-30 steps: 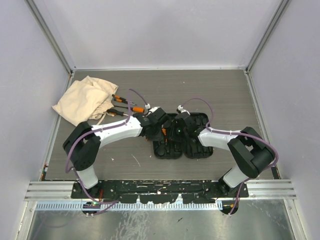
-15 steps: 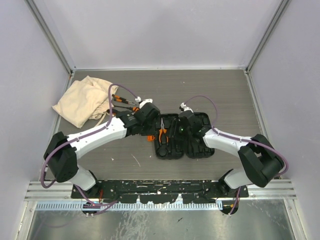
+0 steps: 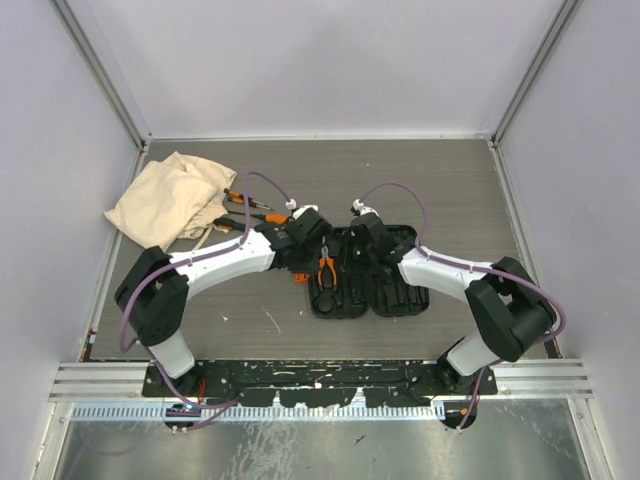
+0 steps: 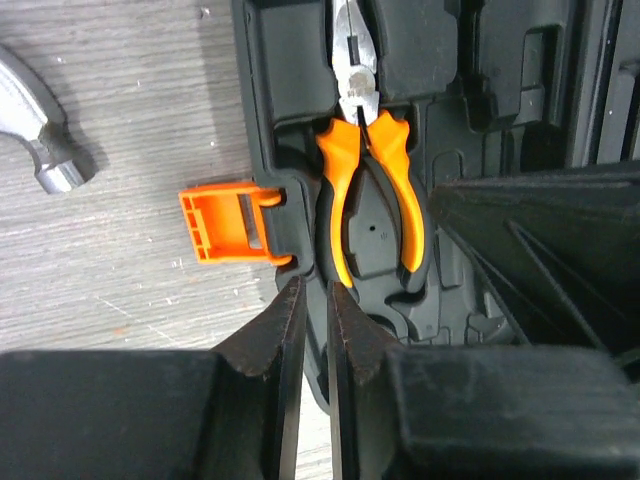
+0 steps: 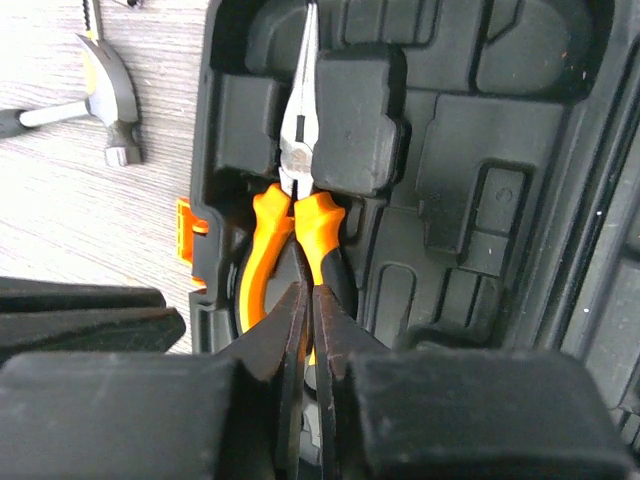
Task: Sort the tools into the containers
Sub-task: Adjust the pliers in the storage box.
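Note:
Orange-handled pliers (image 3: 325, 268) lie in a moulded slot of the open black tool case (image 3: 400, 290), nose pointing away. My left gripper (image 4: 310, 292) is shut to a thin slit with nothing in it, hovering over the case's left rim just below the pliers (image 4: 368, 150). The right gripper (image 5: 308, 292) is shut too, its tips right above the pliers' (image 5: 295, 200) right handle; contact cannot be told. A small hammer (image 5: 105, 105) lies on the table left of the case (image 5: 480, 130). Screwdrivers (image 3: 243, 202) rest by the cloth.
A beige cloth bag (image 3: 165, 198) is crumpled at the back left. An orange latch (image 4: 222, 222) sticks out from the case's left side. Both arms crowd together over the case's left half. Walls close in the table on three sides.
The left gripper pulled away to the left, uncovering the pliers in the case, then came back to the case's left rim. Both grippers closed further.

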`<state>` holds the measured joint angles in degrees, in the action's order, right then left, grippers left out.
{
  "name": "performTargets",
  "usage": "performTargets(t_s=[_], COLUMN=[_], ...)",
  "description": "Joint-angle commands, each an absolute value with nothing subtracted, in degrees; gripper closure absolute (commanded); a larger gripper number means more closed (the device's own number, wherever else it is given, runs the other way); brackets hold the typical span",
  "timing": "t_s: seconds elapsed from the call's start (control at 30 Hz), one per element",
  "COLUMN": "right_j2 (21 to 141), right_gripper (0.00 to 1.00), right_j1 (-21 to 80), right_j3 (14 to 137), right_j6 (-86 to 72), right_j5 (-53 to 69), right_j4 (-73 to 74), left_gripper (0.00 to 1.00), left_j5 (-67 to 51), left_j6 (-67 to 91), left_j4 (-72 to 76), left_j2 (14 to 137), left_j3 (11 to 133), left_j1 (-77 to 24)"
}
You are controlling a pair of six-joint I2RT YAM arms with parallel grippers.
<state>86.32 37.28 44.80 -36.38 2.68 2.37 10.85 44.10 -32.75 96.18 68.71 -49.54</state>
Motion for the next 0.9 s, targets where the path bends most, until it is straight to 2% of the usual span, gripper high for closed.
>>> performTargets(t_s=[0.0, 0.87], right_j2=[86.74, 90.11], right_gripper=[0.87, 0.88], right_j1=[37.06, 37.08], right_j3=[46.66, 44.49], right_j6=[-35.41, -35.77], right_j5=[3.04, 5.67], right_j4=[3.08, 2.42], left_gripper=[0.86, 0.89], left_j5=[9.56, 7.66], left_j6=[42.02, 39.04], left_j4=[-28.88, -30.28], left_j2=[97.87, 109.13], left_j3=[72.88, 80.83], left_j1=[-47.80, -46.33])
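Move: The pliers lie in the left half of the storage box, jaws pointing forward. Their middle is about 5 cm ahead of the left hand, 3 cm to its right and 5 cm below. The box's orange latch is some 2 cm ahead and 2 cm left of that hand, while the hammer head lies about 5 cm ahead and 8 cm left. From the right hand, the same pliers are roughly 3 cm ahead, 1 cm left and 4 cm below. The pliers' orange handles are approached from both sides. The left hand goes forward about 4 cm and 2.5 cm to the right, then sinks some 2 cm late in the reach, ending just over the tops of the handles near the pivot. The right hand eases down 2 cm and slightly back over the handles. Both grippers stay nearly shut; whether the fingertips touch can't be seen. ##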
